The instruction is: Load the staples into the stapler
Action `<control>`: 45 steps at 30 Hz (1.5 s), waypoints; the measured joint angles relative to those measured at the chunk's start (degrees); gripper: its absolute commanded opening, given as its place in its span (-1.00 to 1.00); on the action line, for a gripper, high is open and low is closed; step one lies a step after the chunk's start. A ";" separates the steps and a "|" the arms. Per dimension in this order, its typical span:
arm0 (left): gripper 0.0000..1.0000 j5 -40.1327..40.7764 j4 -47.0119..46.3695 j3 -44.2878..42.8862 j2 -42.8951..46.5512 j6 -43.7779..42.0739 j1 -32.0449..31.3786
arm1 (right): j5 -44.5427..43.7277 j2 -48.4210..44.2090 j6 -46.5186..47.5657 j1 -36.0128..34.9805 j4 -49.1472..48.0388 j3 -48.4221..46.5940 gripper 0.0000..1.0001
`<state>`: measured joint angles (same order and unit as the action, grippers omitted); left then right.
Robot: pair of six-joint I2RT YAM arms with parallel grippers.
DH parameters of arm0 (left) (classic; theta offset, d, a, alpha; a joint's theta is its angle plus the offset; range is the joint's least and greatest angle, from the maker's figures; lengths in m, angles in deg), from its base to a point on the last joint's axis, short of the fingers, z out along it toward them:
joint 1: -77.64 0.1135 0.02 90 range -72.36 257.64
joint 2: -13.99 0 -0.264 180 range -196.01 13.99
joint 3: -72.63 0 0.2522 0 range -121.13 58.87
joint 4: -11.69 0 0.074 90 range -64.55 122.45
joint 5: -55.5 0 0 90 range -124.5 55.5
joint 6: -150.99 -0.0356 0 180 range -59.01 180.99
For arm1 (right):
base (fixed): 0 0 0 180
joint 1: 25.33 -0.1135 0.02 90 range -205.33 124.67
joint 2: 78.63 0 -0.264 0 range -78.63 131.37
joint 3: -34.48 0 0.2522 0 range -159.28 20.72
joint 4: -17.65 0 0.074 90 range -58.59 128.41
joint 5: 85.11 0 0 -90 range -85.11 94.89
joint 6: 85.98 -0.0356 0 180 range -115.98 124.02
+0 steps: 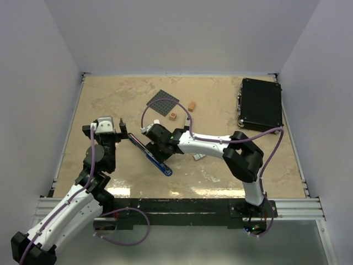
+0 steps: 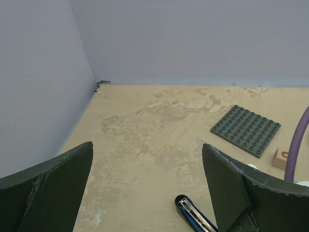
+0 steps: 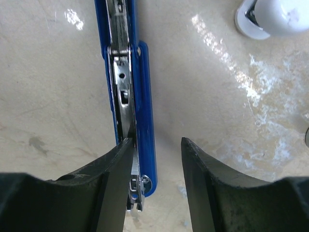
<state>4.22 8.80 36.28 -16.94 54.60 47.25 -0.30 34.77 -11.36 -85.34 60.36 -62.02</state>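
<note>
The blue stapler [image 1: 157, 159] lies opened out on the table, its metal channel facing up. My right gripper [image 1: 158, 144] hovers low over its middle. In the right wrist view its jaws are open [image 3: 157, 150]; the left finger overlaps the metal channel [image 3: 121, 82] and the blue edge [image 3: 145, 121] lies in the gap. My left gripper [image 1: 106, 130] is wide open and empty just left of the stapler's far end [image 2: 193, 212]. A small whitish-grey piece [image 1: 198, 157], apparently the staples, lies under the right forearm.
A dark grey studded plate [image 1: 163, 102] [image 2: 245, 129] and two small orange blocks [image 1: 173, 116] [image 1: 191, 105] lie behind the stapler. A black case [image 1: 260, 104] stands at the back right. A purple cable [image 2: 297, 150] crosses the left wrist view. Walls enclose the table.
</note>
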 measured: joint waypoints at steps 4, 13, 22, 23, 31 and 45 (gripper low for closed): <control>0.99 -0.13 0.00 0.00 -0.39 0.00 0.00 | 0.28 -2.03 0.00 0.00 0.15 2.60 -0.03; 0.99 -0.42 0.00 0.00 -1.38 0.02 0.00 | 1.03 -4.44 -0.04 -0.37 -0.13 5.90 -0.03; 0.99 -0.57 0.04 0.00 -3.43 1.09 0.00 | 1.73 -7.34 -0.02 -1.57 0.17 9.18 -0.03; 0.99 -0.59 0.04 0.00 -3.74 1.31 0.00 | 1.70 -7.78 -0.04 -1.62 0.09 9.64 -0.03; 1.00 -2.73 1.79 -0.33 -8.44 5.38 0.00 | 0.20 -20.39 -0.26 -2.16 -7.69 18.29 0.21; 1.00 -17.00 18.10 -6.80 -23.71 31.30 15.74 | 0.85 -15.76 2.95 -2.75 -25.20 20.28 0.40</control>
<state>-12.78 26.90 29.48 -40.66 85.90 62.98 0.55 19.01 -8.41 -88.09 35.15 -41.74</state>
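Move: The opened blue stapler lies slantwise beneath the right hand, its magazine's front end about 5 cm back, 4 cm right and 2 cm below that hand. From the same hand, the white stapler is roughly 12 cm straight ahead, the dark stapler 12 cm ahead and 12 cm right. From the left hand, the stapler's far end is about 2 cm ahead, 7 cm right and 23 cm below. Half open, the right hand runs one fingertip along the magazine rail, back and right about 5 cm towards its front end, then lifts some 9 cm clear, tilting and opening wider, and turns forward-left and down over the stapler. The left hand, open, sinks about 13 cm with a little forward, tipping down nearly 30 degrees and rolling, towards the far end. ##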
